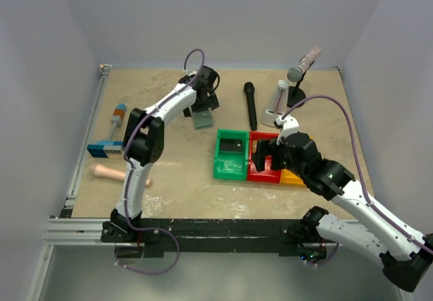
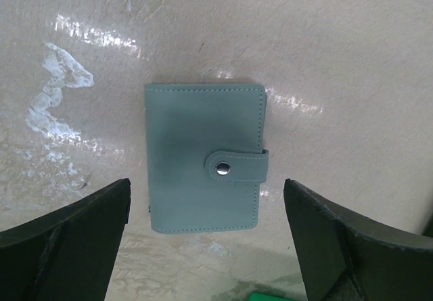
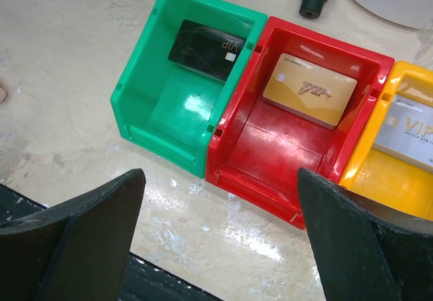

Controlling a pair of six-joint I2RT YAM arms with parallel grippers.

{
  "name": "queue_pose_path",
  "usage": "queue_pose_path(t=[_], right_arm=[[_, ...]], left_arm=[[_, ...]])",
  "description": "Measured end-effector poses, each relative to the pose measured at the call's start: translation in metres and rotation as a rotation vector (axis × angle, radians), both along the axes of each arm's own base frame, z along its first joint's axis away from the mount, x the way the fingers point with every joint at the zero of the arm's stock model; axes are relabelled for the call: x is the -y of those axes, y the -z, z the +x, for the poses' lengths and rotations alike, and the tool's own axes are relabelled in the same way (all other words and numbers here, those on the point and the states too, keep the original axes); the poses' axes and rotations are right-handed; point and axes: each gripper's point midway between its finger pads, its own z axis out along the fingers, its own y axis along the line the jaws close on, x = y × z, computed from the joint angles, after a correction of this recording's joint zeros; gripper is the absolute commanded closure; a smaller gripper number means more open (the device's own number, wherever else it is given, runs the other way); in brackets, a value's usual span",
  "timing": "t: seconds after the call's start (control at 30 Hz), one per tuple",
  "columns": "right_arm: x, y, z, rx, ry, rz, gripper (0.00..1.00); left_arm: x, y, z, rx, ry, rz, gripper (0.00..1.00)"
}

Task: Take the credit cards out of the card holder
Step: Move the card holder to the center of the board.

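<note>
The grey-blue card holder (image 2: 203,159) lies flat on the table, folded, with its tab snapped over the front; it also shows at the back left (image 1: 201,119). My left gripper (image 2: 206,196) hangs open just above it, fingers either side, touching nothing. The credit cards lie in the bins: a dark card (image 3: 206,49) in the green bin (image 3: 135,98), a tan-orange card (image 3: 310,89) in the red bin (image 3: 270,199), a pale greyish card (image 3: 409,132) in the yellow bin (image 3: 379,179). My right gripper (image 3: 220,179) is open over the table at the bins' near side.
A black microphone (image 1: 250,105) lies behind the bins, and a grey one on a stand (image 1: 298,71) is at the back right. At the left sit a blue-and-orange block tool (image 1: 108,145), an orange-and-blue handled tool (image 1: 119,115) and a pale pink handle (image 1: 118,174).
</note>
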Motion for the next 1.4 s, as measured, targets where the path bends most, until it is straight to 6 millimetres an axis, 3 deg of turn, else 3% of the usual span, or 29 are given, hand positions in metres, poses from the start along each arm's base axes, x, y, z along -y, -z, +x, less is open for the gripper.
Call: queue_pose_path(t=[0.27, 0.43, 0.9, 1.23, 1.4], right_arm=[[0.0, 0.0, 0.0, -0.001, 0.0, 0.0, 0.01], [0.0, 0.0, 0.0, -0.001, 0.0, 0.0, 0.01], [0.0, 0.0, 0.0, -0.001, 0.001, 0.001, 0.01], [-0.001, 0.0, 0.0, -0.003, 0.005, 0.008, 0.01], [-0.001, 0.005, -0.001, -0.014, 0.003, 0.009, 0.01]], left_arm=[[-0.003, 0.037, -0.008, -0.091, -0.013, 0.037, 0.0], [-0.004, 0.035, -0.007, -0.087, 0.001, 0.047, 0.0], [-0.011, 0.039, -0.014, -0.081, 0.06, 0.075, 0.35], [-0.04, 0.04, -0.073, -0.138, 0.092, 0.092, 0.4], [-0.06, 0.039, -0.121, -0.172, 0.109, 0.108, 0.41]])
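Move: The card holder lies flat right under the open left fingers, about 4 cm below and roughly 1 cm nearer the base, centred between them. The microphone is some 19 cm to the right of the holder and 4 cm farther out; the green box's middle is about 11 cm right of the holder and 14 cm nearer the base. From the right hand, the holder is about 22 cm ahead, 22 cm left and 17 cm below. Lower the left gripper about 4 cm so the open fingers straddle the card holder, pause there, then close them partway to pinch its left and right edges. Keeping that grip and staying low, drag the holder back towards the base by about 11 cm and somewhat to the left, gathering speed, into the open board left of the green box. ##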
